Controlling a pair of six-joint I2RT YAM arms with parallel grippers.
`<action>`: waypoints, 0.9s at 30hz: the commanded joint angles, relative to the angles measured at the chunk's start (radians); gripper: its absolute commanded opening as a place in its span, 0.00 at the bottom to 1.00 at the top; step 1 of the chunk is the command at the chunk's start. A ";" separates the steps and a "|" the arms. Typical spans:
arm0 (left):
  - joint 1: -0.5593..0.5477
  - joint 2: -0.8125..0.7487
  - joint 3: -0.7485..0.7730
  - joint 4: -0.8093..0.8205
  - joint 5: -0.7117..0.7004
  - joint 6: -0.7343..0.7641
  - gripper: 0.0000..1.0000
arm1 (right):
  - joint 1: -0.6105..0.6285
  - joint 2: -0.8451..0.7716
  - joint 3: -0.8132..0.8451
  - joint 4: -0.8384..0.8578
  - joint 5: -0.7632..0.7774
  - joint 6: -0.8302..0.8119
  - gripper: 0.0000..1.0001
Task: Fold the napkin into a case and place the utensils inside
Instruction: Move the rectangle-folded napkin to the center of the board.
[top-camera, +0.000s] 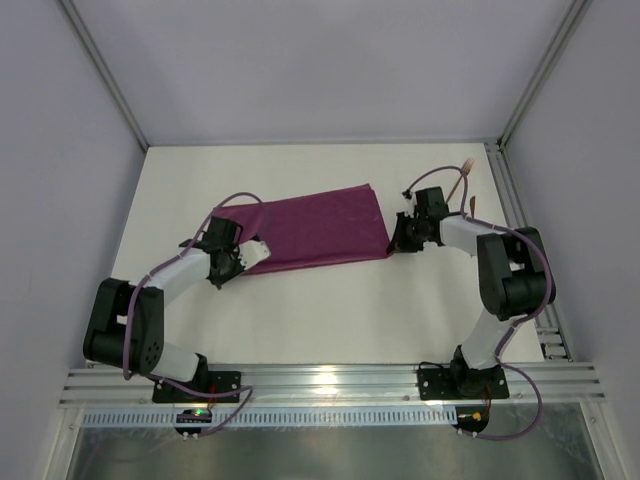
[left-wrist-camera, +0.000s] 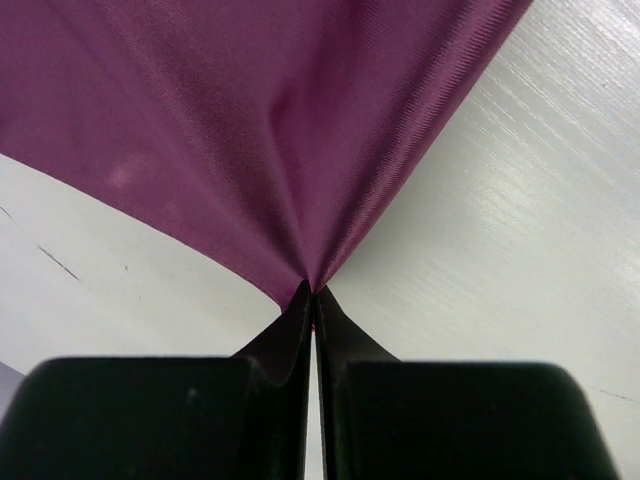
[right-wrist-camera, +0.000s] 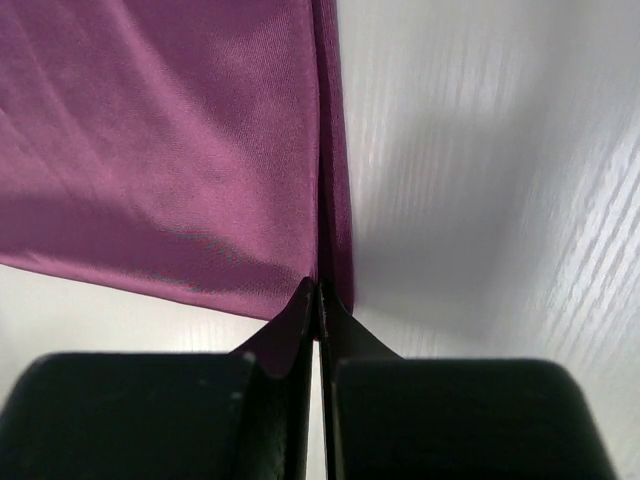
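The plum-purple napkin (top-camera: 315, 230) lies spread as a slanted rectangle on the white table (top-camera: 330, 320), in the middle. My left gripper (top-camera: 263, 252) is shut on its near-left corner; in the left wrist view the cloth (left-wrist-camera: 250, 120) fans out from the pinched tips (left-wrist-camera: 313, 292). On the other side, my right gripper (top-camera: 392, 245) is shut on the near-right corner, with the napkin's edge (right-wrist-camera: 170, 150) running straight away from its tips (right-wrist-camera: 318, 285). The utensils (top-camera: 465, 182) lie at the back right behind the right arm; I see slim copper-brown handles and one pale end, partly hidden.
A metal rail (top-camera: 505, 190) runs along the table's right edge, close to the utensils. Another rail (top-camera: 330, 380) crosses the near edge, where both arm bases are bolted. Pale walls and slanted frame posts close in the back and sides.
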 joint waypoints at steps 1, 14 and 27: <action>0.000 -0.038 0.004 -0.042 0.019 -0.005 0.00 | 0.002 -0.124 -0.069 -0.026 0.043 0.008 0.03; -0.043 -0.177 -0.097 -0.165 0.144 -0.016 0.00 | 0.002 -0.554 -0.428 -0.178 0.134 0.127 0.03; -0.085 -0.251 -0.098 -0.295 0.165 -0.004 0.43 | 0.003 -0.729 -0.518 -0.281 0.114 0.215 0.31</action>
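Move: Each hand already pinches a near corner of the folded napkin; its middle lies about 16 cm ahead and 19 cm right of the left hand, 8 cm ahead and 21 cm left of the right. The bare landing spot's middle is some 4 cm ahead and 23 cm right of the left hand, 4 cm back and 17 cm left of the right. From the right hand, the knife lies 9 cm ahead, 21 cm right; the fork 25 cm ahead, 20 cm right. Keeping both near corners pinched, the two hands drag the napkin back towards the bases, the right about 16 cm and the left only some 8 cm, both drifting slightly right and rising a little midway before sinking again. The right hand turns roughly 10 degrees clockwise; as they slow, both open their fingers and let go of the corners. ##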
